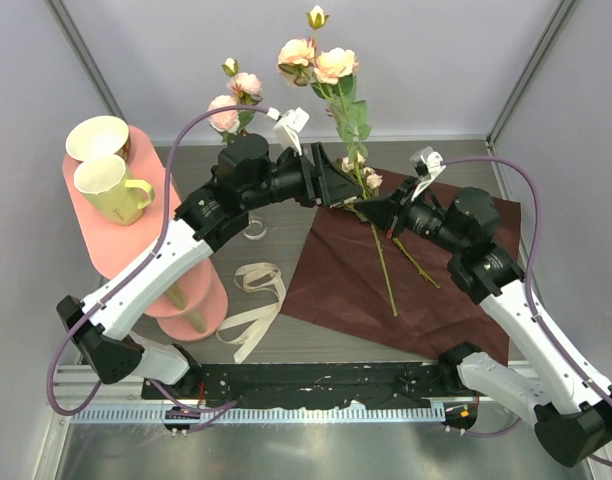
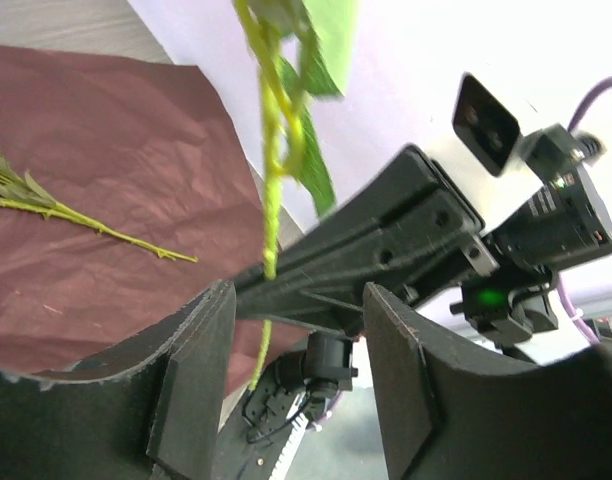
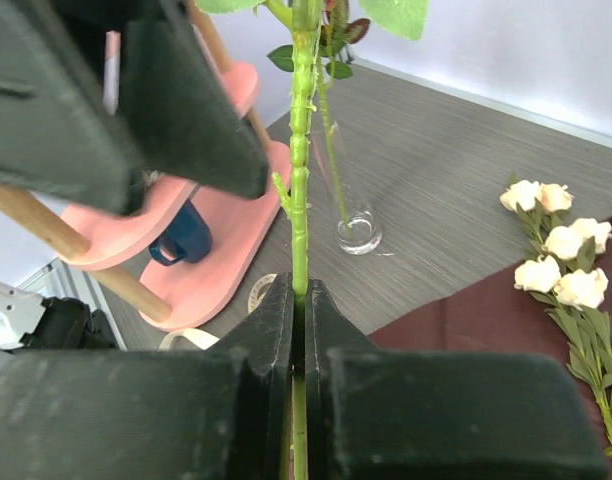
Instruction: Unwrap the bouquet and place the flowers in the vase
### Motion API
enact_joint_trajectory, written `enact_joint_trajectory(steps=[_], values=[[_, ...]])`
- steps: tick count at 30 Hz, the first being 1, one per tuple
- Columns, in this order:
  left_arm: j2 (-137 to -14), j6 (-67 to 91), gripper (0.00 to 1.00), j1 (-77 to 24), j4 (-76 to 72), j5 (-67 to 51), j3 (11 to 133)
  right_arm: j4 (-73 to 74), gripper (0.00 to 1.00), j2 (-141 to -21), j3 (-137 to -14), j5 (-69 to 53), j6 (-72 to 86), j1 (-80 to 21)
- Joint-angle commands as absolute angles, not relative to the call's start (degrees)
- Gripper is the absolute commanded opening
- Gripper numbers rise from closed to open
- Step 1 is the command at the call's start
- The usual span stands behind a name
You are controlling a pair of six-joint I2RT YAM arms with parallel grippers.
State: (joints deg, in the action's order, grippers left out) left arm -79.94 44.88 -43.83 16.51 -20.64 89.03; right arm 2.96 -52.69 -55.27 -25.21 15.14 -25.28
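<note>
The bouquet lies undone: its dark red paper is spread flat with loose green stems and small cream roses on it. My right gripper is shut on the green stem of a sprig whose peach roses stand upright above it. My left gripper is open, and that stem hangs between its jaws, closer to the left finger. The clear glass vase stands left of the paper and holds a pink rose sprig.
A pink three-tier stand at the left carries a yellow-green mug and a cream cup. A blue mug sits on its lowest tier. The cream ribbon lies loose in front of the vase.
</note>
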Motion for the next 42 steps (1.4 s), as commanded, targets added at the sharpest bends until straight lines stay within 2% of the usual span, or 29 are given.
enact_joint_trajectory(steps=[1, 10, 14, 16, 17, 18, 19, 21, 24, 25, 26, 27, 30, 33, 36, 42], values=[[-81.5, 45.9, 0.54, -43.9, 12.4, -18.2, 93.4, -0.4, 0.01, -50.2, -55.0, -29.3, 14.5, -25.4], [-83.4, 46.0, 0.48, -45.1, 12.4, -16.3, 95.7, -0.4, 0.01, -49.2, -54.2, -31.1, 14.7, -25.6], [-83.9, 45.3, 0.35, -45.3, 12.3, -16.2, 96.2, -0.4, 0.01, -48.9, -54.1, -31.2, 14.6, -25.8], [-83.8, 44.7, 0.21, -45.4, 12.4, -16.3, 96.3, -0.4, 0.01, -48.8, -54.1, -31.4, 14.4, -25.9], [-83.8, 44.0, 0.18, -45.3, 12.4, -15.7, 96.3, -0.4, 0.01, -48.8, -54.1, -31.6, 14.4, -25.9], [-83.6, 43.8, 0.08, -45.4, 12.7, -15.5, 96.2, -0.4, 0.01, -48.8, -54.1, -31.6, 14.3, -25.9], [-83.5, 43.2, 0.04, -45.4, 12.8, -15.1, 96.1, -0.4, 0.01, -48.8, -54.1, -32.0, 14.5, -26.0], [-83.1, 41.6, 0.00, -45.4, 12.8, -14.2, 95.8, -0.4, 0.01, -49.0, -54.2, -32.2, 14.6, -26.0], [-82.4, 39.6, 0.00, -45.4, 13.5, -13.1, 95.8, 1.4, 0.01, -49.4, -54.3, -32.4, 14.6, -26.0], [-82.2, 39.3, 0.00, -45.4, 13.8, -13.0, 95.9, 1.5, 0.08, -49.2, -54.2, -32.3, 14.6, -26.0], [-81.9, 38.7, 0.00, -45.4, 14.1, -12.9, 95.9, 1.8, 0.21, -49.0, -54.4, -31.1, 14.6, -26.0], [-81.7, 37.1, 0.00, -45.4, 14.5, -12.2, 96.0, 2.5, 0.46, -48.8, -54.6, -29.3, 14.5, -26.0], [-80.3, 32.6, 0.00, -45.4, 19.6, -9.0, 98.2, 6.1, 0.67, -47.1, -55.5, -19.6, 13.9, -26.0], [-78.6, 24.1, 0.00, -45.4, 27.6, -0.6, 101.6, 10.0, 0.76, -44.9, -56.9, -7.1, 13.6, -25.9], [-77.0, 17.0, 0.00, -45.2, 33.3, 8.9, 104.9, 13.2, 0.79, -43.8, -58.1, 3.2, 13.9, -26.0], [-79.1, 8.5, 0.00, -41.0, 39.8, 18.4, 116.7, 14.2, 0.79, -44.3, -58.3, 2.6, 13.7, -26.0]])
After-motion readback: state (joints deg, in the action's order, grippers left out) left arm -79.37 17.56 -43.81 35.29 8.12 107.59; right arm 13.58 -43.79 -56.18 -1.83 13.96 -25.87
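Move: The flower stem, upright in the right fingers, crosses about 4 cm ahead and 2 cm right of the left hand, level with it; the left fingers wait some 3 cm back, 4 cm left and 5 cm above the right hand. From the left hand, the vase stands roughly 10 cm ahead, 20 cm left and 28 cm lower; the flowers on the wrapper lie about 12 cm ahead, 8 cm right and 37 cm below. Left fingers pinch the stem, the right opens and withdraws, then left swings it 10 cm left, rising 5 cm. ##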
